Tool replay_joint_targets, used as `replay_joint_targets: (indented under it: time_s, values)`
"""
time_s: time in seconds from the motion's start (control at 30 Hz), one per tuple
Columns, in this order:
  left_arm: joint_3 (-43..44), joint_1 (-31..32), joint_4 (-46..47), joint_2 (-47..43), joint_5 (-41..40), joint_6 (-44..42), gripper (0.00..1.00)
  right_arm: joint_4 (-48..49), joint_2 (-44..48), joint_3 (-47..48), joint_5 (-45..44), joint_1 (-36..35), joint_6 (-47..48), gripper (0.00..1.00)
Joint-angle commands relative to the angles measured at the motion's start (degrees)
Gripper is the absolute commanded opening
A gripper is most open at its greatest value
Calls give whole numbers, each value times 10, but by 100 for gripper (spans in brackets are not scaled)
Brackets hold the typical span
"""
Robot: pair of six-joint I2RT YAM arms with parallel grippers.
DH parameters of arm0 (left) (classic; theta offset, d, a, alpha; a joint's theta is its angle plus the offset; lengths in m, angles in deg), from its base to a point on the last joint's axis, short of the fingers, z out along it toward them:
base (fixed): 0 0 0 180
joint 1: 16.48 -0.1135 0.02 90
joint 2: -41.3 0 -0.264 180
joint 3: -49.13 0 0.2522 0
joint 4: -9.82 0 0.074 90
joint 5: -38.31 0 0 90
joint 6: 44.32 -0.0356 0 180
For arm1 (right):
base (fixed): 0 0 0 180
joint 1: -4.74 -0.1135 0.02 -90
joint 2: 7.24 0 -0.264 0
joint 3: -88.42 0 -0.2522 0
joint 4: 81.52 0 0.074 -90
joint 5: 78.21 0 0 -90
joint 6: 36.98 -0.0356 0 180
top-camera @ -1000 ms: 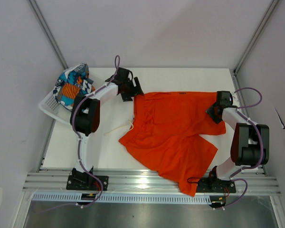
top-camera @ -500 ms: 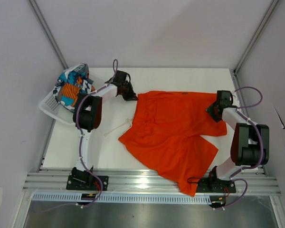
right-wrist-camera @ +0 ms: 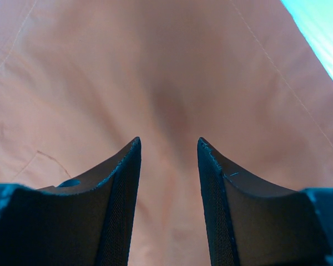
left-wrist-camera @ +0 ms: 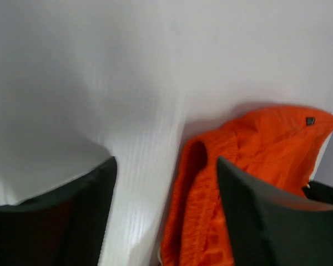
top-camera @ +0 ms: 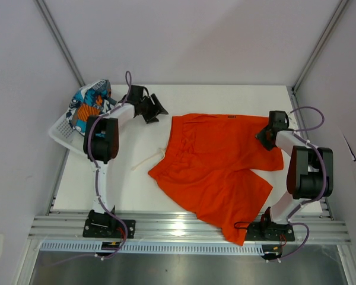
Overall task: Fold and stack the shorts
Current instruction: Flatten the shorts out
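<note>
The plain orange shorts (top-camera: pixel 219 166) lie spread on the white table, waistband toward the left, with the white drawstring (top-camera: pixel 145 160) trailing off to the left. My left gripper (top-camera: pixel 157 113) hovers open just left of the waistband's back corner. In the left wrist view its gripper (left-wrist-camera: pixel 165 160) frames bare table, and the orange shorts (left-wrist-camera: pixel 255 166) sit by the right finger, held by nothing. My right gripper (top-camera: pixel 262 136) is down on the shorts' right edge. In the right wrist view, the gripper (right-wrist-camera: pixel 168 139) stands open over orange fabric (right-wrist-camera: pixel 166 66). The patterned shorts (top-camera: pixel 92 107) sit bunched in the basket.
A white mesh basket (top-camera: pixel 62 127) stands at the table's far left edge. Aluminium rails (top-camera: pixel 184 225) run along the near edge, and one orange leg hangs over them. Grey walls close in the back and both sides.
My left gripper shut at the waistband's back corner, then opened and drew back to the left. The right gripper has barely moved.
</note>
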Motion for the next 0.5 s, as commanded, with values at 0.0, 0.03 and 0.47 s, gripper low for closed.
replay_joint_targets:
  time_s: [0.0, 0.03, 0.47]
  values:
    - [-41, 23, 37, -79, 33, 0, 80, 10, -32, 42, 8, -7, 5, 48]
    - [-51, 27, 41, -100, 33, -2, 82, 0, -51, 52, 8, -9, 7, 48]
    - [-126, 72, 43, -191, -28, -29, 82, -178, -273, 351, -20, -76, 61, 52]
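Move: The right hand is just above the shorts' right part, with that cloth straight below it, roughly 3 cm down. The label on the waistband lies some 12 cm ahead and 15 cm to its left, and the right leg's near corner about 13 cm back and 8 cm to its right. From the left hand, the waistband's left corner is level with it, about 5 cm to the right and 3 cm below; the drawstring lies some 17 cm back and 1 cm right. The right hand's half-open fingertips come down about 2 cm onto the cloth and drag along it, forward and somewhat left by about 8 cm, the wrist turning slightly counter-clockwise. Meanwhile the left hand opens its fingers wider and lifts about 7 cm while drawing back and to the right, ending above the shorts' left side. ##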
